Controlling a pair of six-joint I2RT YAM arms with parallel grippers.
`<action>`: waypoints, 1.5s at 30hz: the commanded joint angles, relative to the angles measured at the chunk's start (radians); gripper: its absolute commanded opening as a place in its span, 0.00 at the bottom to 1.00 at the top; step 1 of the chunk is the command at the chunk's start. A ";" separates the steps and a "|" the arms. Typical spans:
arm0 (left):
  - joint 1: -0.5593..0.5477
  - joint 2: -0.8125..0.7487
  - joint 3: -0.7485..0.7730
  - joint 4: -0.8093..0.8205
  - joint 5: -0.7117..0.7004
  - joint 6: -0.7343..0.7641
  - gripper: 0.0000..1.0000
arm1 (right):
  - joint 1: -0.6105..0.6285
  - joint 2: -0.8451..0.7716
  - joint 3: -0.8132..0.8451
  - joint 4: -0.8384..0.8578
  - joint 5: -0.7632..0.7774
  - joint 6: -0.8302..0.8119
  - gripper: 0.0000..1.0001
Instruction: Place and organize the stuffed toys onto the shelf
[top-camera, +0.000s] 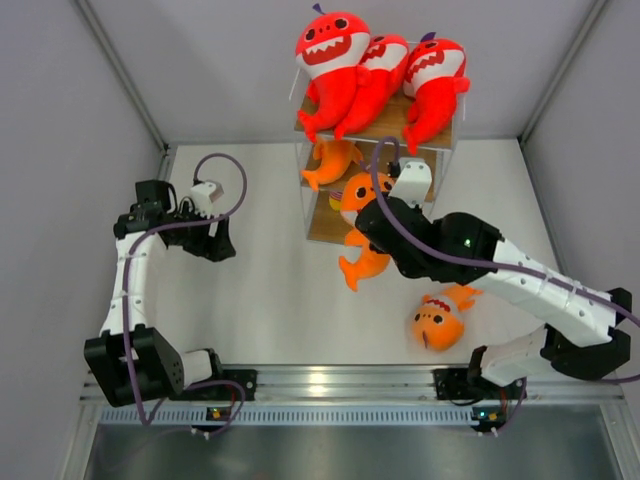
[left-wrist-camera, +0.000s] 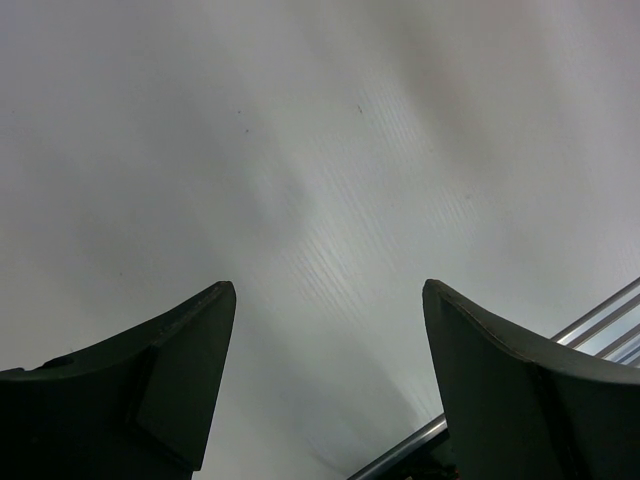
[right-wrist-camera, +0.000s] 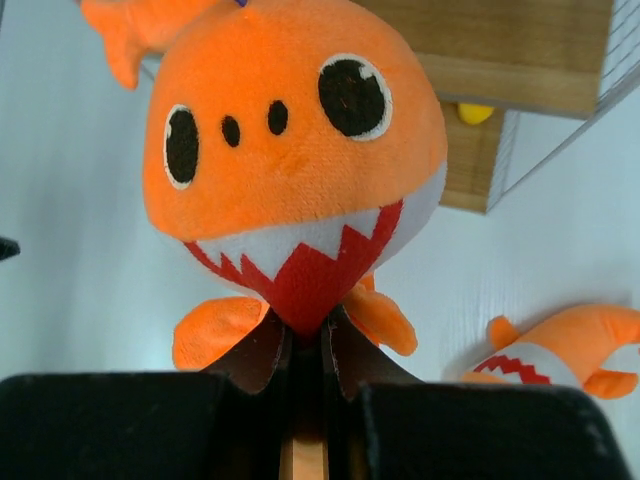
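Three red shark plushes (top-camera: 375, 75) lie side by side on the top board of the shelf (top-camera: 440, 135). One orange fish plush (top-camera: 332, 160) lies on a lower tier. My right gripper (right-wrist-camera: 306, 330) is shut on a second orange fish plush (right-wrist-camera: 290, 170), pinching its red mouth, and holds it beside the shelf's front; that plush also shows in the top view (top-camera: 362, 262). A third orange fish plush (top-camera: 438, 325) lies on the table near the right arm and shows in the right wrist view (right-wrist-camera: 565, 345). My left gripper (left-wrist-camera: 330, 300) is open and empty over the bare table at the left (top-camera: 215, 240).
Grey walls enclose the white table on three sides. A metal rail (top-camera: 330, 380) runs along the near edge. A small yellow object (right-wrist-camera: 474, 113) sits under a shelf board.
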 joint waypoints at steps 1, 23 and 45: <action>-0.006 -0.025 0.002 0.036 -0.015 0.003 0.82 | -0.020 0.053 0.081 -0.092 0.169 0.018 0.00; -0.006 -0.058 -0.034 0.036 -0.034 0.027 0.83 | -0.296 0.139 -0.040 0.546 0.120 -0.392 0.13; -0.006 -0.071 -0.044 0.034 -0.028 0.033 0.83 | -0.333 0.131 -0.088 0.615 0.048 -0.439 0.81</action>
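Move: The orange shark is already held by the right gripper. Its slot on the middle shelf lies about 16 cm ahead, 2 cm right and slightly below that hand. The orange toy already shelved is 14 cm ahead, 8 cm left and 4 cm lower. Overhead, some 18 cm ahead and 14 cm up, stand the middle red shark 3 cm left and the right one 7 cm right. From the left gripper the slot is roughly 10 cm ahead, 32 cm right and 13 cm higher. Push the right gripper forward about 15 cm, nearly level, carrying the orange shark head first in under the top shelf, to the right of the orange toy already there. Swing the wrist clockwise and tip the fingers up, each some 15 degrees, as you go in; over the last third of the reach begin opening, then spread the fingers wide to let the shark go. ##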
